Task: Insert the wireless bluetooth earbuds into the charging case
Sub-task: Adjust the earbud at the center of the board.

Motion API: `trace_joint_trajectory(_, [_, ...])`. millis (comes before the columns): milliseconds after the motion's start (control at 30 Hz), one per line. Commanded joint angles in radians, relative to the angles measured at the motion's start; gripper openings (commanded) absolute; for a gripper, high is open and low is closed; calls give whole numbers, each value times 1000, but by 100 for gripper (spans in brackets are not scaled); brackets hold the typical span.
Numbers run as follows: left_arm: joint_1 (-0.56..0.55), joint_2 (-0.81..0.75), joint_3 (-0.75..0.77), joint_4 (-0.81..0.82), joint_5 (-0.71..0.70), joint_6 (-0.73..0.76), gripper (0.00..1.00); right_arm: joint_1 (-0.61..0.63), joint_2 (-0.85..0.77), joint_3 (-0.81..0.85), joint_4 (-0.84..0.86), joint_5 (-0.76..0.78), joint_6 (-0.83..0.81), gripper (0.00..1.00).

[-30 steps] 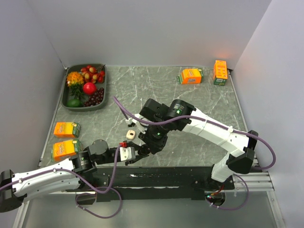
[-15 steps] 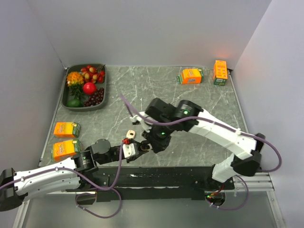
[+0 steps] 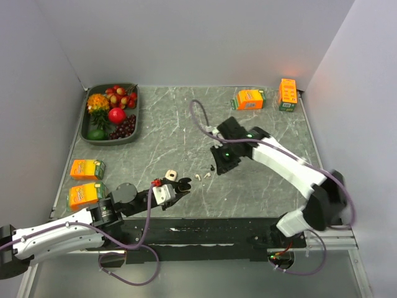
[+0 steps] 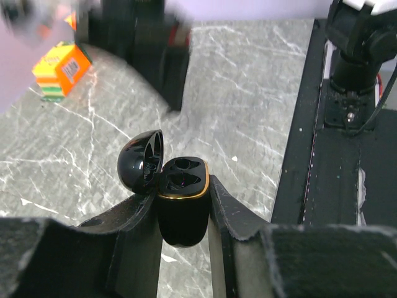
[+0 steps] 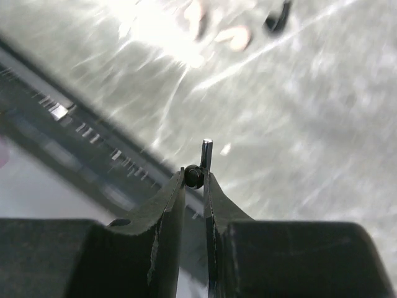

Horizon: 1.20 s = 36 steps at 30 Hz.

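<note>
My left gripper (image 4: 184, 208) is shut on the black charging case (image 4: 183, 205), which has a gold rim. Its lid (image 4: 141, 162) hangs open to the left and both sockets look empty. From above the case (image 3: 180, 187) sits near the table's front edge. Up and to the right, my right gripper (image 5: 195, 178) is shut on a black earbud (image 5: 194, 177), stem pointing up, held clear of the table. The same gripper (image 3: 219, 166) hovers near two white earbuds (image 3: 202, 176) lying on the marble. Another black earbud (image 5: 276, 18) lies beside those white ones (image 5: 238, 38).
A small cream object (image 3: 170, 176) lies just behind the left gripper. A fruit tray (image 3: 133, 121) stands at the back left. Orange boxes sit at the left (image 3: 87, 169) (image 3: 85, 194) and the back right (image 3: 249, 99) (image 3: 287, 94). A black rail (image 3: 217, 226) runs along the front edge.
The right gripper has drawn back up and to the right, away from the case, with the black earbud still in it. The left gripper edged slightly toward the back of the table with the case.
</note>
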Motion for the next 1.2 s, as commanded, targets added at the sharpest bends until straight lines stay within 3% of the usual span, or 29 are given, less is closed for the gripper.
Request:
trace_joint_trajectory(0, [-5,-34,38,17,-10,-16,1,3,180,73,144,50,-79,0])
trace_joint_trajectory(367, [-5,-45,35,42,39,-26,1,-28,482,178,287,125,-184,0])
trace_joint_trajectory(533, [-5,-68,23,39,36,-23,1,-29,562,217,261,142,-222,9])
trace_joint_trajectory(667, [-5,-74,21,42,35,-21,1,-31,544,197,284,154,-202,29])
trace_joint_trajectory(933, [-5,-68,18,54,36,-30,1,-31,457,195,309,221,-127,48])
trace_joint_trajectory(1067, [-5,-77,18,51,21,-33,1,-43,399,156,348,368,0,53])
trace_joint_trajectory(1100, [-5,-77,18,51,14,-36,1,-52,348,128,374,422,94,54])
trace_joint_trajectory(1167, [-5,-77,15,54,10,-39,1,-104,302,36,440,436,236,40])
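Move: The right hand still holds a black earbud. The other black earbud lies on the table about 10 cm ahead of this hand, 2 cm left and 13 cm below. One white earbud is roughly 7 cm ahead and 4 cm left of the hand, the other 6 cm ahead and 7 cm left, both at table height. From the left hand, which holds the open black case, that table earbud is about 18 cm ahead, 8 cm right and 18 cm below. Swing the right gripper forward and down together, about 11 cm out and 12 cm down, drifting left and steepening the fingers some 10 degrees, to bring the held black earbud beside the one on the table. Open the fingers there to let go, then lift about 3 cm while easing farther forward. Keep the left grip on the case, raising it about 2 cm. ##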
